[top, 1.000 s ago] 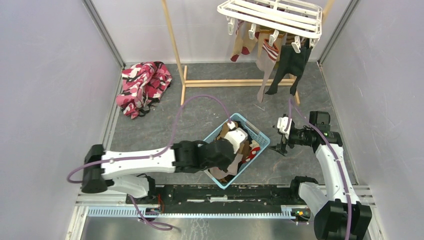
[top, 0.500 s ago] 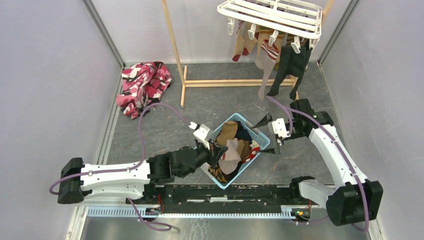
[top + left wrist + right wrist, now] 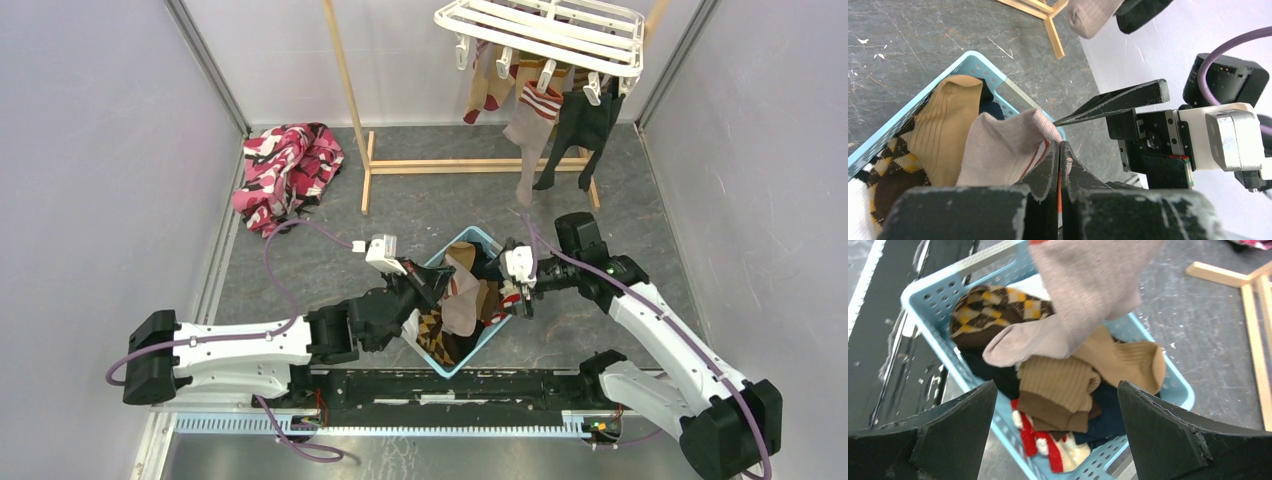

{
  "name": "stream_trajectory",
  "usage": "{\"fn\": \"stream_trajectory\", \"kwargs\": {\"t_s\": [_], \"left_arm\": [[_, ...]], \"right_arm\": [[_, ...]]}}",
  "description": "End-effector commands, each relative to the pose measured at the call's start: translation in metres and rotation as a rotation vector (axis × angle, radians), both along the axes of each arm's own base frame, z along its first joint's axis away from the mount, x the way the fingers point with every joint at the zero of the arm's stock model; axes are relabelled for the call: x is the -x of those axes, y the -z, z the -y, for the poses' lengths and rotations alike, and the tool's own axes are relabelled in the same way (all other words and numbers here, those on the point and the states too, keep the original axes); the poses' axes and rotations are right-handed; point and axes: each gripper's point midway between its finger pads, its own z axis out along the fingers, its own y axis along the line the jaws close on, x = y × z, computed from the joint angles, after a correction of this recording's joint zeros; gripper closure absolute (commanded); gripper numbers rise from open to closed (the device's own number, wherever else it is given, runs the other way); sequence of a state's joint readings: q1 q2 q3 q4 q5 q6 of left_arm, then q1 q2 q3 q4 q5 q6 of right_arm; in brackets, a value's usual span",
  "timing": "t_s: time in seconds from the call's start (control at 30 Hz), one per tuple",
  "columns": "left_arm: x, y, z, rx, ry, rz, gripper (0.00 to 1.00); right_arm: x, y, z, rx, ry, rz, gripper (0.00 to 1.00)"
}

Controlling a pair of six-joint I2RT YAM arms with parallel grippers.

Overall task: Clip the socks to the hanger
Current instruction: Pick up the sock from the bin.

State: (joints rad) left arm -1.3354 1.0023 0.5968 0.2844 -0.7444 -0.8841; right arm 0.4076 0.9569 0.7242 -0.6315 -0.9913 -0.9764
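Observation:
My left gripper (image 3: 430, 284) is shut on the red-and-white striped cuff of a grey sock (image 3: 460, 305), which hangs from it over the light blue basket (image 3: 470, 233). In the left wrist view the cuff is pinched between the closed fingertips (image 3: 1059, 146), and the grey sock (image 3: 998, 155) drapes to the left. My right gripper (image 3: 520, 285) stands open at the basket's right rim, its jaws wide above tan, brown, navy and argyle socks (image 3: 1058, 382). The grey sock (image 3: 1083, 295) dangles just ahead of it. The white hanger (image 3: 545, 30) at the back right carries several clipped socks (image 3: 580, 125).
A thin wooden frame stand (image 3: 350, 90) holds up the hanger, with its base bar on the floor behind the basket. A pink, red and black patterned cloth (image 3: 285, 170) lies at the back left. Side walls close in on both sides.
The left gripper has drawn back and up, lifting the grey sock out of the basket pile. The right arm has swung left to the basket's right rim, still open.

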Motion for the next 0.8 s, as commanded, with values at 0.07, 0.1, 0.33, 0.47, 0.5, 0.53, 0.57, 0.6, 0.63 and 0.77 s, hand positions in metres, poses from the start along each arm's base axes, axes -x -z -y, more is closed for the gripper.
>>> {"fn": "stream_trajectory", "kwargs": {"t_s": [0.07,0.1,0.33,0.47,0.5,0.53,0.57,0.6,0.63,0.77], "left_arm": [[-0.015,-0.023,-0.005,0.169,-0.127,-0.056,0.98],[-0.015,-0.024,-0.003,0.184,-0.128,-0.06,0.98],[-0.014,-0.023,0.006,0.209,-0.116,-0.081,0.98],[-0.012,-0.023,0.01,0.214,-0.095,-0.079,0.98],[-0.012,-0.023,0.011,0.211,-0.089,-0.08,0.98],[-0.011,-0.023,0.012,0.212,-0.085,-0.081,0.98],[-0.011,-0.022,0.013,0.211,-0.082,-0.082,0.98],[-0.011,-0.022,0.013,0.208,-0.08,-0.081,0.98],[-0.011,-0.021,0.013,0.204,-0.081,-0.08,0.98],[-0.011,-0.014,0.016,0.084,-0.038,-0.031,0.93]], "right_arm": [[-0.021,-0.03,-0.019,-0.165,0.085,-0.01,0.02],[-0.02,-0.032,-0.022,-0.198,0.088,-0.035,0.02],[-0.024,-0.034,-0.029,-0.254,0.121,-0.122,0.25],[-0.024,-0.033,-0.032,-0.252,0.115,-0.164,0.46],[-0.025,-0.033,-0.032,-0.249,0.112,-0.171,0.5],[-0.025,-0.033,-0.032,-0.248,0.109,-0.174,0.55],[-0.025,-0.032,-0.033,-0.242,0.106,-0.179,0.63],[-0.025,-0.032,-0.033,-0.238,0.101,-0.178,0.72],[-0.024,-0.032,-0.033,-0.231,0.093,-0.181,0.86],[-0.023,-0.035,-0.028,-0.19,0.056,-0.143,1.0]]}}
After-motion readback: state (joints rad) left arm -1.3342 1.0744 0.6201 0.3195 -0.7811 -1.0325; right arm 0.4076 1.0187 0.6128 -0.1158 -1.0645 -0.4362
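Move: The grey sock already hangs from my shut left fingers. The edge below its cuff that my right hand goes for is about 4 cm left and 2 cm forward of that hand, 1 cm up; from my left hand it is 5 cm right, 1 cm ahead and a little lower. Below the right hand, the bin's middle is 6 cm left; inside, the tan sock is 7 cm left and 6 cm ahead, the red-white sock 2 cm right and 2 cm back. I bring my wide-open right hand left and a bit forward, about 3.5 cm in all, to the hanging sock, tipping its fingertips up by some 10 degrees and rolling the wrist slightly. Still easing in, I shut those fingers fully on the edge near the cuff. My left hand keeps its pinch, hovering over the bin and drifting about a centimetre right. ##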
